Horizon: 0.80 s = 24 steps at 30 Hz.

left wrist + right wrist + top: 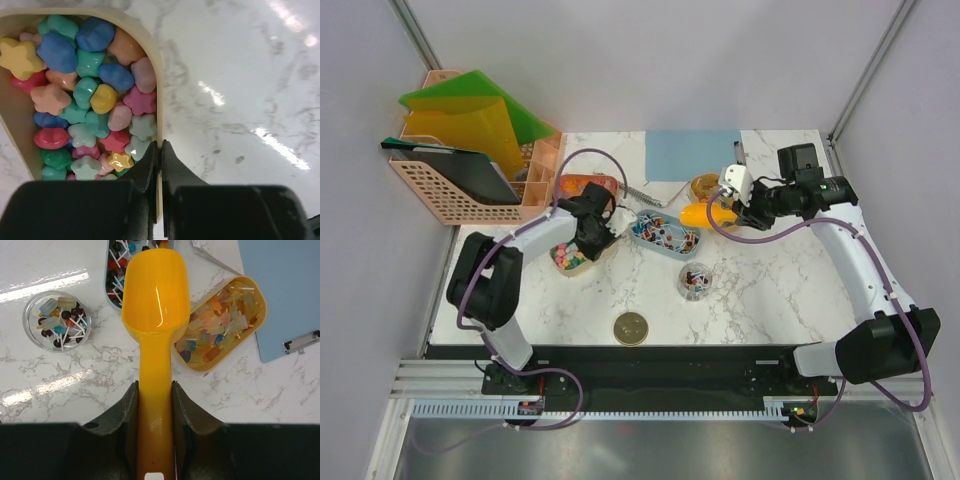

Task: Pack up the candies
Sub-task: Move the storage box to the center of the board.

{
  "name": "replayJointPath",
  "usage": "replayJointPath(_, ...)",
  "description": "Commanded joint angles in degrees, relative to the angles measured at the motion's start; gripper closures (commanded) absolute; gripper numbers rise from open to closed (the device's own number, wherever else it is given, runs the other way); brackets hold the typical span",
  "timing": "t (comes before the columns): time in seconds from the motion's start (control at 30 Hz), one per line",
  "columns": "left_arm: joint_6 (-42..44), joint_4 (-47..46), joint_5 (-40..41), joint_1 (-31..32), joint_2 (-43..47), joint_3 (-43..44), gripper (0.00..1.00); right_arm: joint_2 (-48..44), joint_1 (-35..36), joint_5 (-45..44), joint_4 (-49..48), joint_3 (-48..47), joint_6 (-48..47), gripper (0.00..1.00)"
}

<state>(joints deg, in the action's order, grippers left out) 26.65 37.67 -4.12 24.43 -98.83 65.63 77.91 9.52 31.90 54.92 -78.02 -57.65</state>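
Pastel star-shaped candies (pixel 90 95) fill a cream tray (pixel 159 90). My left gripper (pixel 160 145) is shut on that tray's right rim, one finger inside and one outside. From above, the left gripper (pixel 592 238) sits at the pastel tray (pixel 566 258) left of centre. My right gripper (pixel 155 386) is shut on the handle of the long orange scoop (pixel 156 290), whose bowl is empty. From above, the right gripper (pixel 738 205) holds the scoop (pixel 708 215) right of a blue tray of lollipops. A small glass jar (pixel 696 281) holds some candies.
A yellow tray of translucent sweets (pixel 222 325) lies beside the scoop, and an orange tray (pixel 585 187) stands behind the left gripper. The gold lid (pixel 631 327) lies near the front edge. A blue clipboard (pixel 692 155) and a pink basket of folders (pixel 470 170) stand at the back.
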Motion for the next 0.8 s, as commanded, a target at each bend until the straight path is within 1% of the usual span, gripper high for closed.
replayJointPath(0.0, 5.2, 1.2, -5.6, 5.9, 1.9, -0.4, 0.98, -0.2, -0.4, -2.7, -1.2, -0.1, -1.0, 1.00)
replayJointPath(0.07, 5.1, 1.7, -6.3, 8.7, 2.2, -0.7, 0.98, 0.1, -0.6, -3.1, -1.6, -0.5, -0.7, 1.00)
replayJointPath(0.23, 5.2, 4.0, -10.0, 12.8, 2.2, -0.5, 0.98, 0.5, -0.9, -4.0, -2.0, -1.2, -0.5, 1.00)
replayJointPath(0.33, 8.1, 4.2, -11.8, 15.4, 1.4, -0.2, 0.98, 0.6, -0.9, -4.2, -2.4, -1.2, 0.3, 1.00)
replayJointPath(0.4, 10.7, 4.1, -12.8, 17.1, -0.6, 1.0, 0.98, 0.5, -0.9, -4.4, -2.9, -1.1, 0.7, 1.00)
replayJointPath(0.53, 14.8, 3.8, -14.2, 19.5, -5.7, 5.6, 0.98, 0.4, -1.0, -4.8, -3.1, -0.6, 1.1, 1.00)
replayJointPath(0.63, 18.2, 3.8, -15.2, 21.0, -9.5, 10.7, 0.98, -0.1, -1.0, -6.5, -3.0, 0.0, 0.6, 1.00)
replayJointPath(0.77, 19.2, 4.0, -16.3, 22.3, -13.2, 15.7, 0.98, -0.9, -1.2, -7.6, -3.0, 0.8, -0.2, 1.00)
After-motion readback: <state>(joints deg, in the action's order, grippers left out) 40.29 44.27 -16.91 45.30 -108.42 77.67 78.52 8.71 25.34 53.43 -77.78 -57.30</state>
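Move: The left fingers already pinch the rim of the storage box of coloured candies. Its goal, the clear middle of the board, lies about 14 cm right and 4 cm back from that hand. The lollipop box stands some 18 cm right and 5 cm ahead, the glass jar about 25 cm right and 6 cm back, and the gold lid 9 cm right and 17 cm back. From the raised right hand, the clear middle is about 21 cm left, 4 cm back and 22 cm below. Keep the left fingers shut on the storage box's rim and draw it right about 15 cm and back some 7 cm at level height, towards the glass jar, turning the hand clockwise roughly 35 degrees on the way; finish travelling almost straight right. Keep hold of the yellow scoop with the right gripper, letting it drift a couple of centimetres right and slightly forward. ##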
